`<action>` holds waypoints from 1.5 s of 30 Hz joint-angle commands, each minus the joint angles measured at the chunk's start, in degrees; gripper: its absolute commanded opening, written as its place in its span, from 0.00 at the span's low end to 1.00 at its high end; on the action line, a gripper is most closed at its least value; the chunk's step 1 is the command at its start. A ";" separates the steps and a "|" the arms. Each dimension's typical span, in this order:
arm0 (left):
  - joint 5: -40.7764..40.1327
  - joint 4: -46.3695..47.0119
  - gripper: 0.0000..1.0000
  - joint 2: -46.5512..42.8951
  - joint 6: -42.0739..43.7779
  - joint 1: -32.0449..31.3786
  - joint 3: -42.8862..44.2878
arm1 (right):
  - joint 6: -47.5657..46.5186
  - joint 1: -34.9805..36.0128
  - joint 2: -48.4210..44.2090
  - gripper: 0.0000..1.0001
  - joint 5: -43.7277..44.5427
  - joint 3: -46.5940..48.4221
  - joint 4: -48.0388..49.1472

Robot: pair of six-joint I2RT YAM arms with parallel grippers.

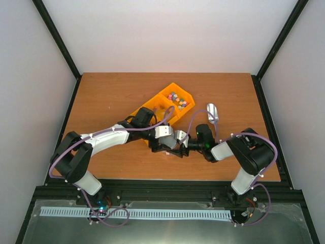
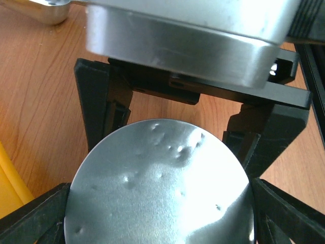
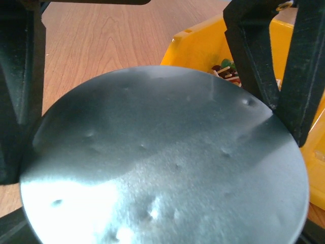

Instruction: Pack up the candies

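Observation:
The candies (image 1: 176, 98) lie as small mixed-colour pebbles in the right compartment of an orange bin (image 1: 186, 105). Other small things in the bin show in the right wrist view past a round silver jar lid (image 3: 162, 157). That lid (image 2: 162, 188) also fills the left wrist view, and the jar under it is hidden. My two grippers meet at it mid-table. The left gripper (image 2: 160, 201) is closed on the lid's rim, its fingers (image 2: 35, 216) pressed to both sides. The right gripper (image 3: 162, 226) grips from the opposite side, its fingers (image 2: 101, 112) flanking the lid's far edge.
A metal scoop (image 1: 212, 112) lies on the wooden table right of the bin, and its bowl (image 2: 48, 10) shows at the top left of the left wrist view. The bin's yellow wall (image 2: 7, 178) is close on the left gripper's left side.

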 commanded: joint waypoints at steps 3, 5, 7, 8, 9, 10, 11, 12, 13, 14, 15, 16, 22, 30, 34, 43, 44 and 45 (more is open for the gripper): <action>12.87 -15.44 0.42 2.62 25.07 -2.41 2.38 | -3.26 -1.34 0.28 0.39 -6.14 2.69 -4.31; 13.18 -19.21 0.41 3.09 28.13 -2.41 3.33 | -4.23 -1.81 0.20 0.39 -7.54 3.13 -5.64; 13.78 -22.82 0.40 3.67 31.23 -2.41 4.53 | -6.23 -2.03 -0.06 0.38 -9.45 3.51 -7.86; 13.90 -23.89 0.40 3.96 32.52 -2.41 5.13 | -7.24 -2.04 -0.17 0.39 -10.22 3.77 -8.97; 13.77 -24.37 0.39 4.24 33.21 -2.41 5.57 | -8.05 -2.03 -0.20 0.40 -10.72 4.01 -10.03; 13.56 -24.22 0.39 4.49 32.93 -2.40 5.88 | -8.52 -2.10 -0.22 0.40 -10.84 4.25 -10.61; 13.38 -23.33 0.39 4.58 31.33 -2.29 6.02 | -8.60 -2.17 -0.20 0.42 -10.66 4.43 -10.62; 13.38 -21.59 0.39 4.45 27.66 -2.00 5.89 | -8.36 -2.13 -0.25 0.45 -10.15 4.39 -10.33; 13.19 -19.63 0.39 4.38 24.01 -1.84 5.57 | -8.16 -2.13 -0.33 0.47 -9.64 4.44 -9.93; 12.53 -17.23 0.39 4.15 20.40 -1.80 5.07 | -7.82 -2.13 -0.40 0.51 -8.99 4.33 -9.55; 11.92 -13.97 0.39 3.71 16.86 -1.80 4.17 | -7.51 -2.13 -0.52 0.55 -8.38 4.20 -8.98; 11.23 -11.14 0.39 3.43 13.70 -1.73 3.26 | -7.30 -2.13 -0.58 0.60 -7.85 3.99 -8.62; 5.60 -3.26 0.40 3.33 1.89 -1.33 1.06 | -6.16 -2.38 -1.97 0.98 -4.75 2.59 -7.12; 2.99 -2.71 0.41 3.92 2.18 -0.49 1.12 | -7.13 -4.24 -9.48 1.00 -5.43 0.71 -13.83; 2.47 -3.08 0.43 4.24 3.33 -0.46 1.25 | -8.28 -5.29 -13.76 1.00 -5.15 -1.40 -17.15; 1.77 -3.94 0.66 5.11 2.42 -0.50 3.42 | -2.67 -6.19 -24.87 1.00 -3.58 -3.06 -20.55; 1.65 -4.01 0.70 5.00 2.28 -0.47 3.69 | -1.75 -6.25 -26.13 1.00 -3.20 -3.04 -20.75; 1.64 -4.11 0.75 4.83 2.11 -0.48 3.93 | -1.01 -6.34 -27.43 1.00 -2.69 -2.96 -21.26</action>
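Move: The jar with its lid on stands between my two hands. Its middle is straight below my left hand, about 6 cm down, with the lid already in those fingers, and about 2 cm below my right hand, which already grips the body. From my right hand the orange tray's middle is some 17 cm ahead and 4 cm left. The scoop lies about 19 cm ahead and 20 cm to the right. Still gripping the lid, my left hand twists it clockwise some 10 degrees while my right hand holds the jar body, then eases partly back and stays on the lid. My right fingers then open fully, let go of the jar, and that hand draws away, up about 6 cm and right about 4, drifting a little back. ##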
